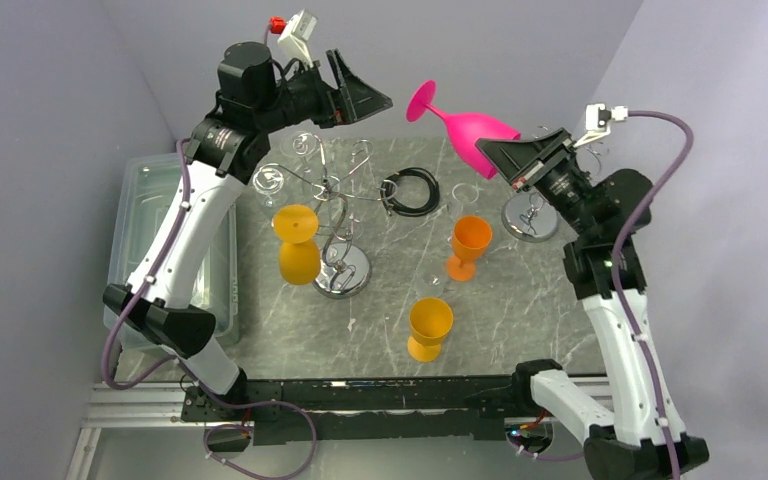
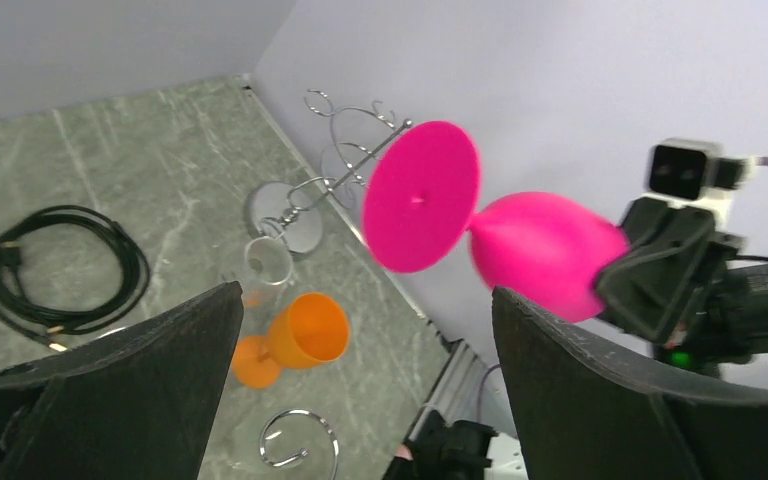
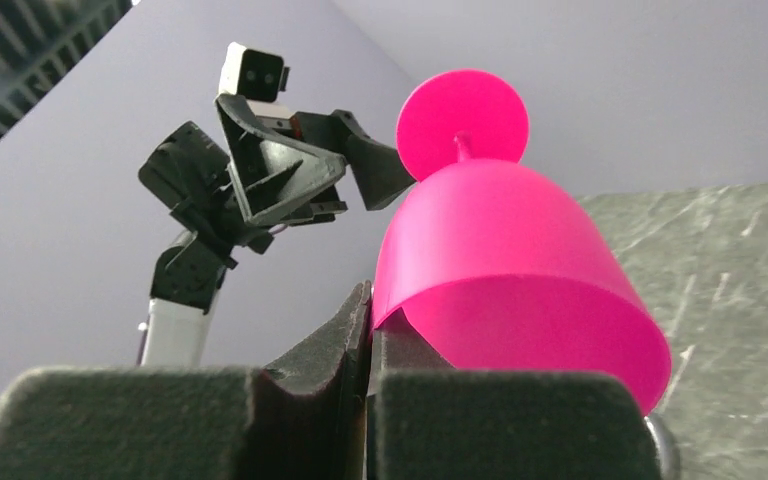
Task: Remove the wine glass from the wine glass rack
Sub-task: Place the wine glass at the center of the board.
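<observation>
A pink wine glass (image 1: 470, 135) (image 2: 550, 250) (image 3: 510, 270) hangs tilted in the air at the back right, foot toward the left. My right gripper (image 1: 500, 158) (image 3: 370, 320) is shut on its rim, one finger inside the bowl. My left gripper (image 1: 365, 95) (image 2: 365, 300) is open and raised beside the glass's foot, not touching it. The wine glass rack (image 1: 343, 270) stands left of centre on its mirror-like disc base. An orange glass (image 1: 298, 245) hangs from one of its arms, foot up.
A smaller chrome stand (image 1: 530, 215) (image 2: 285, 215) sits under my right arm. Two orange glasses (image 1: 470, 245) (image 1: 430, 328) stand on the marble table (image 1: 520, 300). A coiled black cable (image 1: 410, 190) (image 2: 60, 265) lies at the back and a clear plastic bin (image 1: 150, 230) at the left.
</observation>
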### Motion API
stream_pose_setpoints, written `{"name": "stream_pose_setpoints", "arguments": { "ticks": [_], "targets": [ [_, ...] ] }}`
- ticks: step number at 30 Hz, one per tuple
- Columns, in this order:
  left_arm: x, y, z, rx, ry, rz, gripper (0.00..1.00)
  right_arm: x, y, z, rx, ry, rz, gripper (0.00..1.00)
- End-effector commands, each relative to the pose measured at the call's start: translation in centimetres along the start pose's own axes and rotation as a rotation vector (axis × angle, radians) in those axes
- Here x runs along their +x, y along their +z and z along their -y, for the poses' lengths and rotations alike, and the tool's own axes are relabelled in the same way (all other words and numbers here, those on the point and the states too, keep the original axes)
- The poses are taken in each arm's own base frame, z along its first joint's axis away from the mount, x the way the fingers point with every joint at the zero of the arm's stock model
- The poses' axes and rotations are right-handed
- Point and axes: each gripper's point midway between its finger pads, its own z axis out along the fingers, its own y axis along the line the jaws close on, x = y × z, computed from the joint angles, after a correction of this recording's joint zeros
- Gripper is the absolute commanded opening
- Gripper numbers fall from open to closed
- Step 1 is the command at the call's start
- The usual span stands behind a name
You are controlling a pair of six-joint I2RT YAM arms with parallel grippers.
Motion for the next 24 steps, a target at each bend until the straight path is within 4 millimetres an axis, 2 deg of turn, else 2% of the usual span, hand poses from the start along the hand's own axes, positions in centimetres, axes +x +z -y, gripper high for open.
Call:
{"name": "stream_pose_setpoints", "arguments": {
  "ticks": [1, 6, 12, 17, 20, 24],
  "targets": [
    [-0.8, -2.8, 2.7, 0.02, 0.173, 0.038, 1.0, -0.6, -2.5, -0.1, 0.17, -0.114, -0.002, 0.0],
    [0.3, -3.6, 3.4, -0.009, 0.253, 0.025, 0.99, -0.2, -6.2, 0.6, 0.372, -0.145, -0.027, 0.0],
    [1.8, -4.1, 4.5, -0.023, 0.317, 0.001, 0.99, 1.3, -11.2, 1.4, 0.555, -0.157, -0.061, 0.0],
    [3.1, -3.8, 5.8, -0.016, 0.369, -0.023, 0.99, 2.7, -14.4, 2.6, 0.694, -0.159, -0.119, 0.0],
    [3.8, -3.6, 6.3, -0.018, 0.39, -0.037, 0.99, 3.6, -16.2, 4.0, 0.797, -0.16, -0.173, 0.0],
    [4.5, -3.4, 6.2, -0.026, 0.392, -0.055, 0.99, 5.2, -18.7, 7.1, 0.97, -0.137, -0.255, 0.0]
  ]
}}
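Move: The pink glass is already pinched at its rim in my right hand, foot ahead-left; its likely place is open board about 11 cm back, 9 cm right and 48 cm below. The orange glass stands 1 cm ahead and 2 cm right of my hand, the near clear glass 4 cm back and 5 cm left, the yellow glass 16 cm back and 6 cm left, all some 42 cm below. From my left hand that place is roughly 19 cm back, 26 cm right and 49 cm below. Keeping the rim pinched, I draw my right hand back about 10 cm and to the right 8 or 9 cm, rising slightly before sinking some 9 cm towards the open board, while the wrist tips the fingers from slightly up to slightly down and swings them clockwise. My empty left hand, still open, backs off about 8 cm from the far side of the board, rolling some 20 degrees. ##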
